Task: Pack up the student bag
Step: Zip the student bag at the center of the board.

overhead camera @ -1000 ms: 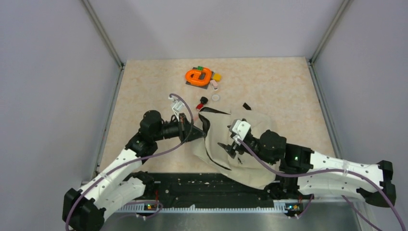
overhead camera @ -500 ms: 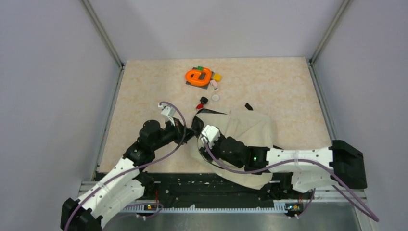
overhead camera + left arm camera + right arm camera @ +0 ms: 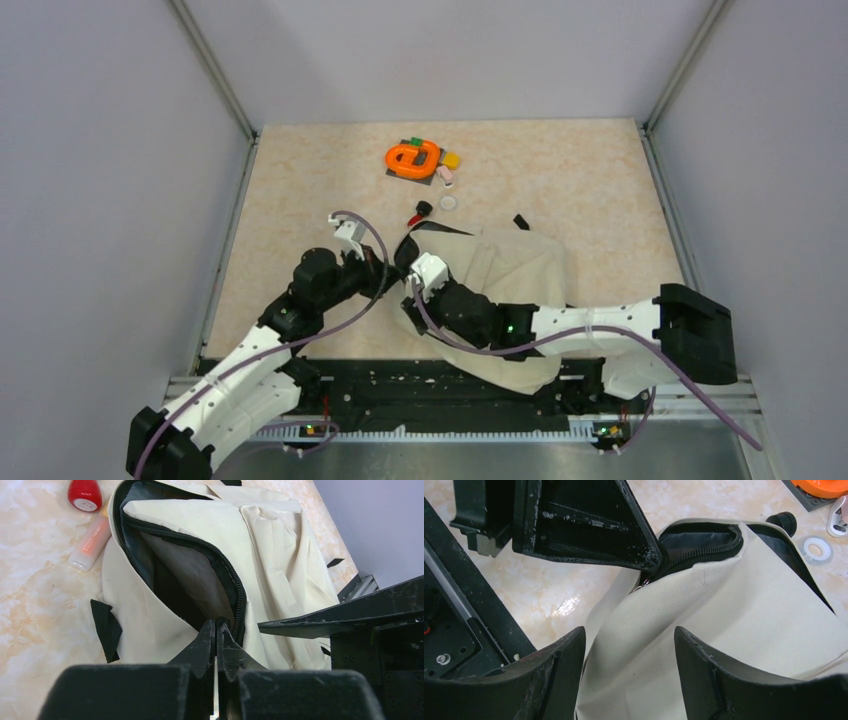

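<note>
The student bag (image 3: 520, 270) is a cream fabric backpack lying flat in the near middle of the table, with its black zipper mouth (image 3: 200, 545) gaping to show dark lining. My left gripper (image 3: 217, 626) is shut on the zipper edge at the bag's left corner and also shows in the right wrist view (image 3: 651, 565). My right gripper (image 3: 629, 645) stands open right beside it. Its fingers (image 3: 709, 670) straddle a fold of the cream fabric without pinching it. From above, both grippers meet at the bag's left edge (image 3: 400, 285).
A red-capped item (image 3: 85, 494) and a small pale tube (image 3: 90, 542) lie just beyond the bag's mouth. Farther back sit an orange looped object (image 3: 412, 158) on a dark plate, a yellow piece (image 3: 452, 159), a pink piece (image 3: 446, 175) and a white ring (image 3: 449, 202).
My right arm swept left across the bag, from its middle to its left edge beside the left gripper. The left gripper pulled back slightly, keeping its hold on the edge.
</note>
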Motion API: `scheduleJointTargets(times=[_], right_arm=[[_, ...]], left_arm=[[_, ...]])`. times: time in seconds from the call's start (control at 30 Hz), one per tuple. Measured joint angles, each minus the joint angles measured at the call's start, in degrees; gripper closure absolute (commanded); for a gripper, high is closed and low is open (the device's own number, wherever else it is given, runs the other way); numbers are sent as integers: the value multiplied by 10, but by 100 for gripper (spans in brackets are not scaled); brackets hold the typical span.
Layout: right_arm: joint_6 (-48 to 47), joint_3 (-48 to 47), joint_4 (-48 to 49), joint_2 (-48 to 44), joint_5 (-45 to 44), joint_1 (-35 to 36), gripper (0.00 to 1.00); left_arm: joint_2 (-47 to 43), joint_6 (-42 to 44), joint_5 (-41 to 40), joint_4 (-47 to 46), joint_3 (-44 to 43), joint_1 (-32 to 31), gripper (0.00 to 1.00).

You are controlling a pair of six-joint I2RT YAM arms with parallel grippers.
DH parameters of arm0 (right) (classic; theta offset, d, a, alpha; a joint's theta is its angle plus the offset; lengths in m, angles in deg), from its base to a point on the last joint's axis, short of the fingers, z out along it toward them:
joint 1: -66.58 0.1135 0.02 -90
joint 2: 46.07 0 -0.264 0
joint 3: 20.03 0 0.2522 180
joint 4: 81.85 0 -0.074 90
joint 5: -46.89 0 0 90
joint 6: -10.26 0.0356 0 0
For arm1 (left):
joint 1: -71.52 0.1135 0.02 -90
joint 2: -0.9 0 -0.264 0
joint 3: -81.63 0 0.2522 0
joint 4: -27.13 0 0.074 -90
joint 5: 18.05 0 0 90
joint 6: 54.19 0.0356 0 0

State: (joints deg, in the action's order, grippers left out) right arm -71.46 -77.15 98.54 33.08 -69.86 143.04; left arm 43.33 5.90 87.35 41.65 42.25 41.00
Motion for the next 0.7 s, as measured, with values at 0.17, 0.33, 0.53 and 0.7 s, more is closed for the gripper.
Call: scheduleJointTargets(times=[0.17,0.33,0.53,0.7], right_arm=[[5,-9,-1,2,-14,1,42],[12,-35,-15,30,-45,2,63],[9,-41,-22,41,-50,3,100],[-5,-40,-44,15,-20,2,100]], left_arm=[[0,1,-1,6,-4,0,100],[0,3,0,7,-5,0,100],[1,12,-5,12,-16,0,100],[33,14,-33,49,-53,-3,100]])
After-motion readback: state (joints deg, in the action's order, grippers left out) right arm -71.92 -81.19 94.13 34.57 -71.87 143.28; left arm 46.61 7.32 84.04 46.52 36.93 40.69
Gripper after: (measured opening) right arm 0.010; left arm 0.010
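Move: My left fingers are already shut on the zipper pull. My open right hand straddles the bag's opening edge, which lies only about 1 cm ahead and 1 cm left of its finger point; the pull is roughly 5 cm ahead and 2 cm left of that hand, about level. The far corner of the open zip is some 9 cm ahead and 5 cm right of my left hand, slightly lower, with the red bottle about 14 cm ahead, 2 cm right, down on the table. I ease my right hand about 1 cm forward and slightly left, then shut its fingers from well open, pinching the bag's edge just behind the pull. Holding that edge, I start back and a touch up, under 1 cm. My left hand keeps its grip on the pull, at first almost still, then draws it about 1 cm forward and slightly up, away from the right hand. ##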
